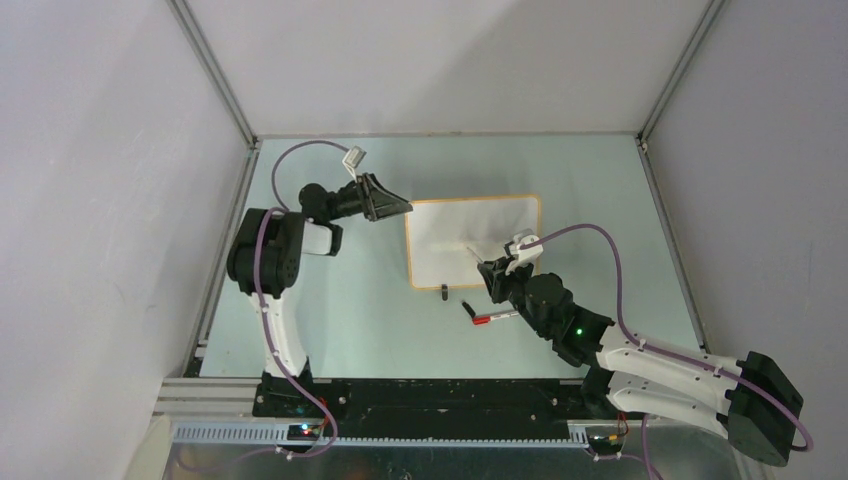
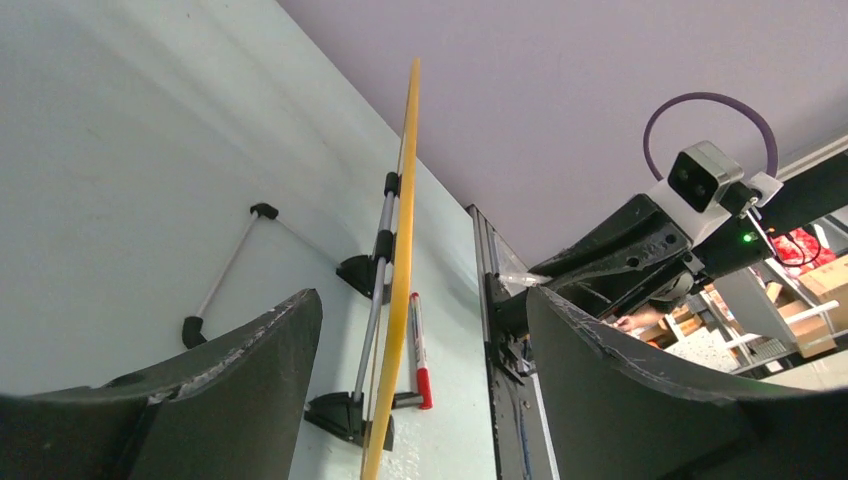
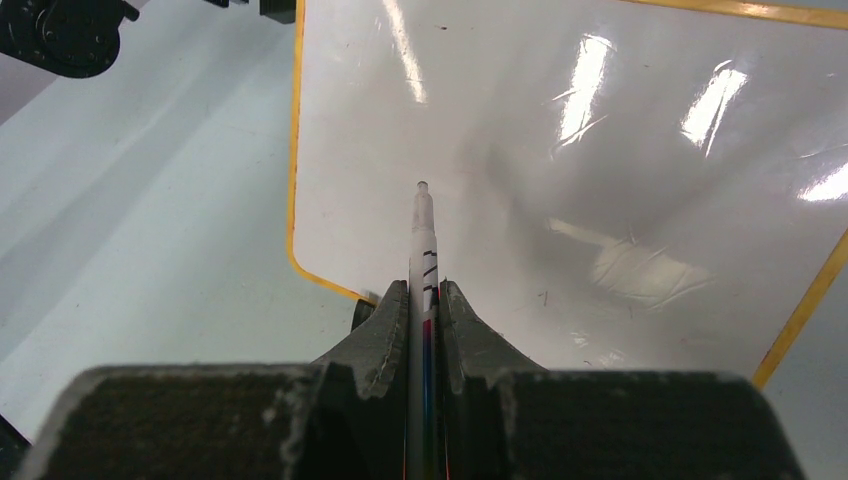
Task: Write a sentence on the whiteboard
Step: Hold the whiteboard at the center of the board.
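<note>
The whiteboard (image 1: 450, 245) stands propped up mid-table, white with a thin orange frame. Its face (image 3: 600, 200) is blank; no sentence shows on it. My right gripper (image 1: 497, 268) (image 3: 424, 285) is shut on a white marker (image 3: 424, 230) whose uncapped tip points at about the middle of the board. My left gripper (image 1: 403, 207) (image 2: 422, 295) is at the board's left edge, jaws apart. The orange edge (image 2: 405, 200) runs between the fingers without touching either.
A red-capped marker (image 1: 493, 318) (image 2: 417, 340) lies on the table just in front of the board. One black clip foot (image 1: 443, 291) sits at the board's near edge. Grey enclosure walls stand on three sides.
</note>
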Controlling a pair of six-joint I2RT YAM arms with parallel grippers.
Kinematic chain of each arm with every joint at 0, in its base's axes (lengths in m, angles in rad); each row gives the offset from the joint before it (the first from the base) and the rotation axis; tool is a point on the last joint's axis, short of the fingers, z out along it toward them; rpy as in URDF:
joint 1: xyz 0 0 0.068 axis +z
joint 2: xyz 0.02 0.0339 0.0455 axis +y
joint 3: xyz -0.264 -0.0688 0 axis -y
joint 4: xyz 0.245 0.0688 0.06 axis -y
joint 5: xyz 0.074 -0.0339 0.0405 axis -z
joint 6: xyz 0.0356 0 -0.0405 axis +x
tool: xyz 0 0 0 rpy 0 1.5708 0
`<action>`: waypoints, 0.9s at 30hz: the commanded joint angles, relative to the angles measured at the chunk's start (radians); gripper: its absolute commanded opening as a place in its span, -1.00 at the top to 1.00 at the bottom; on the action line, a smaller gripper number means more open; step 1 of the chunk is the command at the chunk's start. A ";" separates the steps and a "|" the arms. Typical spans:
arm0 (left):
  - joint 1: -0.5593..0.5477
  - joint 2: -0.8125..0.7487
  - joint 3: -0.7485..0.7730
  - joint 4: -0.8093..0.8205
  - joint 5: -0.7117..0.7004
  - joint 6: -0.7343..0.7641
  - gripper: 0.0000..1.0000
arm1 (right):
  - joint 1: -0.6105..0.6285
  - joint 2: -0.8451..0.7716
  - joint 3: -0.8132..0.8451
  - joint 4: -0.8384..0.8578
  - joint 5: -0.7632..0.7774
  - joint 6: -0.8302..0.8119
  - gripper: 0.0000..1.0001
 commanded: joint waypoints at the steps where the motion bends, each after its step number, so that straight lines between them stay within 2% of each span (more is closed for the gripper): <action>1: -0.007 -0.025 -0.033 0.053 -0.021 0.048 -0.61 | 0.006 0.003 0.030 0.025 0.014 -0.012 1.00; 6: -0.017 -0.032 -0.024 0.053 -0.061 0.053 -0.49 | 0.008 0.006 0.030 0.034 0.001 -0.014 1.00; 11: -0.032 -0.038 -0.039 0.053 -0.043 0.082 -0.38 | 0.011 0.004 0.030 0.031 0.005 -0.012 1.00; 16: -0.030 -0.024 -0.024 0.053 0.002 0.080 -0.15 | 0.012 0.002 0.030 0.031 0.003 -0.012 1.00; 18: -0.030 -0.016 -0.004 0.053 0.023 0.063 0.02 | 0.012 0.002 0.030 0.030 0.009 -0.012 1.00; 19: -0.031 -0.016 -0.004 0.054 0.031 0.063 0.29 | 0.011 -0.001 0.030 0.029 0.011 -0.013 1.00; 21: -0.032 -0.021 -0.012 0.053 0.034 0.072 0.64 | 0.012 -0.002 0.031 0.028 0.012 -0.014 1.00; 23: -0.033 -0.021 -0.014 0.053 0.035 0.079 0.86 | 0.011 -0.002 0.030 0.028 0.012 -0.014 1.00; 25: -0.033 -0.022 -0.014 0.053 0.040 0.084 0.98 | 0.012 -0.001 0.030 0.029 0.012 -0.014 1.00; 27: -0.033 -0.024 -0.013 0.053 0.039 0.085 1.00 | 0.012 0.000 0.030 0.029 0.012 -0.013 1.00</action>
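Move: The whiteboard's upper left corner already sits between the left hand's open fingers; the board's middle lies about 13 cm to that hand's right, 6 cm back and 7 cm below. The right gripper with its pen is roughly 14 cm right and 12 cm back of the left hand; the red marker lies on the table some 18 cm right, 20 cm back and 18 cm below. From the right hand the board's middle is about 6 cm ahead, 1 cm left and 6 cm lower. The whiteboard's upper left corner gets pinched by the left hand, which straddles it and eases about 1 cm each down, back towards the base and right, farther onto the board. The fingers close slowly at first, then quickly, from wide open to nearly shut on the thin frame, with the wrist hardly turning. ##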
